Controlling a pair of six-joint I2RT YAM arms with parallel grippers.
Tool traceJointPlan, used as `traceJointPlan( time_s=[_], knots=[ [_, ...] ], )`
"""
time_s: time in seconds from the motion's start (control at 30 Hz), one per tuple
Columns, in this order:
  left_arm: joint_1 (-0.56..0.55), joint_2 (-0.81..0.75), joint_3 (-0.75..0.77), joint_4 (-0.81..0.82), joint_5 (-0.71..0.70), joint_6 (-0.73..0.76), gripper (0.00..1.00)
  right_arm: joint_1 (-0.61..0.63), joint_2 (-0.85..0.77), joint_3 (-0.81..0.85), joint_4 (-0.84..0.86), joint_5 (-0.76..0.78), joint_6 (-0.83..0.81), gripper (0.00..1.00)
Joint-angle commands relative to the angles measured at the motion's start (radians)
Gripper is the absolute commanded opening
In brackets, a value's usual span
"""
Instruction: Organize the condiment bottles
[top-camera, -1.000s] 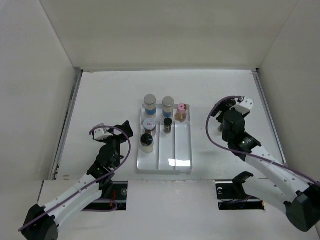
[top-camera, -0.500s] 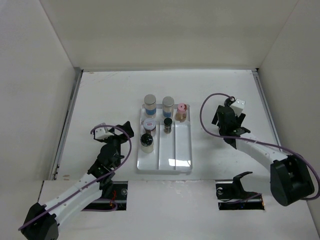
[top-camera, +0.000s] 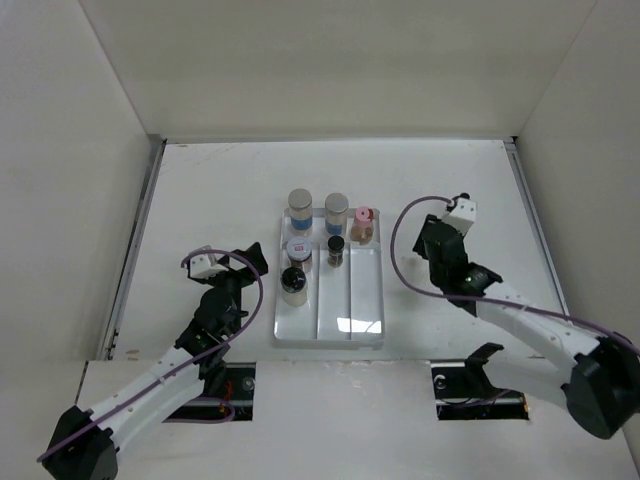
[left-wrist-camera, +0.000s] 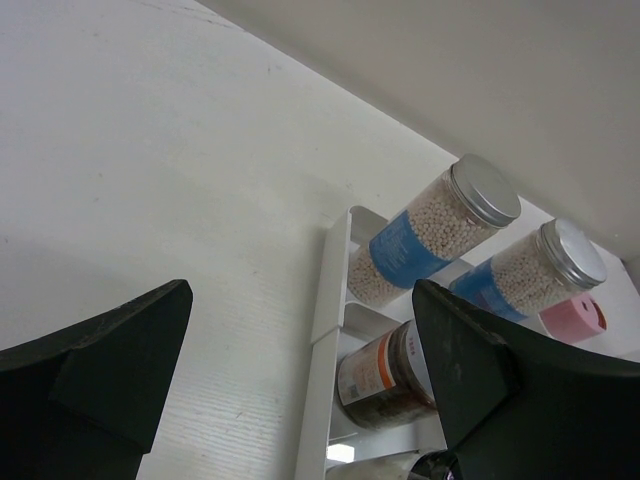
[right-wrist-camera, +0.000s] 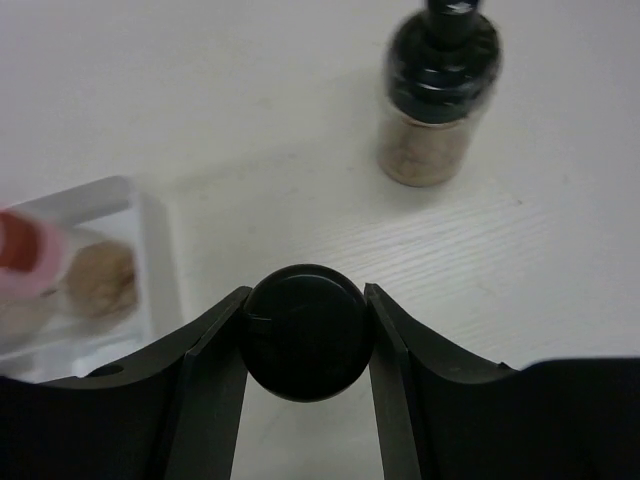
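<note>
In the right wrist view my right gripper (right-wrist-camera: 305, 300) is shut on the round black cap of a small condiment bottle (right-wrist-camera: 305, 345), seen from above. A second black-capped bottle (right-wrist-camera: 438, 95) with brownish contents stands just beyond it on the table. In the top view the right gripper (top-camera: 432, 240) sits right of the white tray (top-camera: 365, 330). The tray holds two grey-lidded jars (top-camera: 300, 205) (top-camera: 337, 210), a pink-capped bottle (top-camera: 362, 223), a small black-capped bottle (top-camera: 336, 249), a red-and-white-lidded jar (top-camera: 298, 250) and a black-capped one (top-camera: 293, 281). My left gripper (top-camera: 250, 258) is open, left of the tray.
The tray's near half has bare lanes (top-camera: 333, 300). The left wrist view shows the tray's left rim (left-wrist-camera: 325, 370), the blue-labelled jars (left-wrist-camera: 435, 240) and an orange-labelled jar (left-wrist-camera: 385, 375) between the open fingers. White walls enclose the table on three sides.
My right gripper has shifted left and down toward the tray and closed on the black bottle cap. The left arm has stayed where it was.
</note>
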Motion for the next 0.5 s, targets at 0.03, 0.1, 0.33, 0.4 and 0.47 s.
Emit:
traceJointPlan(
  time_s=[0.03,0.1,0.33,0.4,0.47],
  knots=[
    [-0.002,-0.01,-0.004,0.041,0.005,-0.007,0.94,0.219,-0.15,0.027,-0.066,0.066,0.015,0.43],
    [0.007,0.002,0.0,0.037,0.014,-0.008,0.94,0.359,-0.175,0.041,-0.08,0.057,0.05,0.44],
    [0.007,-0.007,0.001,0.03,0.016,-0.005,0.94,0.711,0.081,0.196,-0.025,0.073,0.081,0.45],
    [0.004,-0.016,-0.003,0.03,0.006,-0.005,0.94,0.746,0.173,0.242,0.004,0.078,0.063,0.45],
    [0.01,-0.012,-0.004,0.03,0.009,-0.005,0.94,0.754,0.248,0.268,0.038,0.072,0.047,0.45]
  ],
)
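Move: The right hand already holds a black-capped bottle; its free spot in the tray's middle lane lies about 24 cm left, 13 cm back and 9 cm down. The small spice bottle stands some 9 cm beyond that spot, the big black-capped bottle about 10 cm left of it. The loose bottle on the table is roughly 5 cm ahead and 6 cm right of the hand. From the left hand the spot is about 25 cm right, 9 cm back. Right hand, keeping its grip, swings the bottle 24 cm left and 11 back over the tray, turning 40° counter-clockwise. ##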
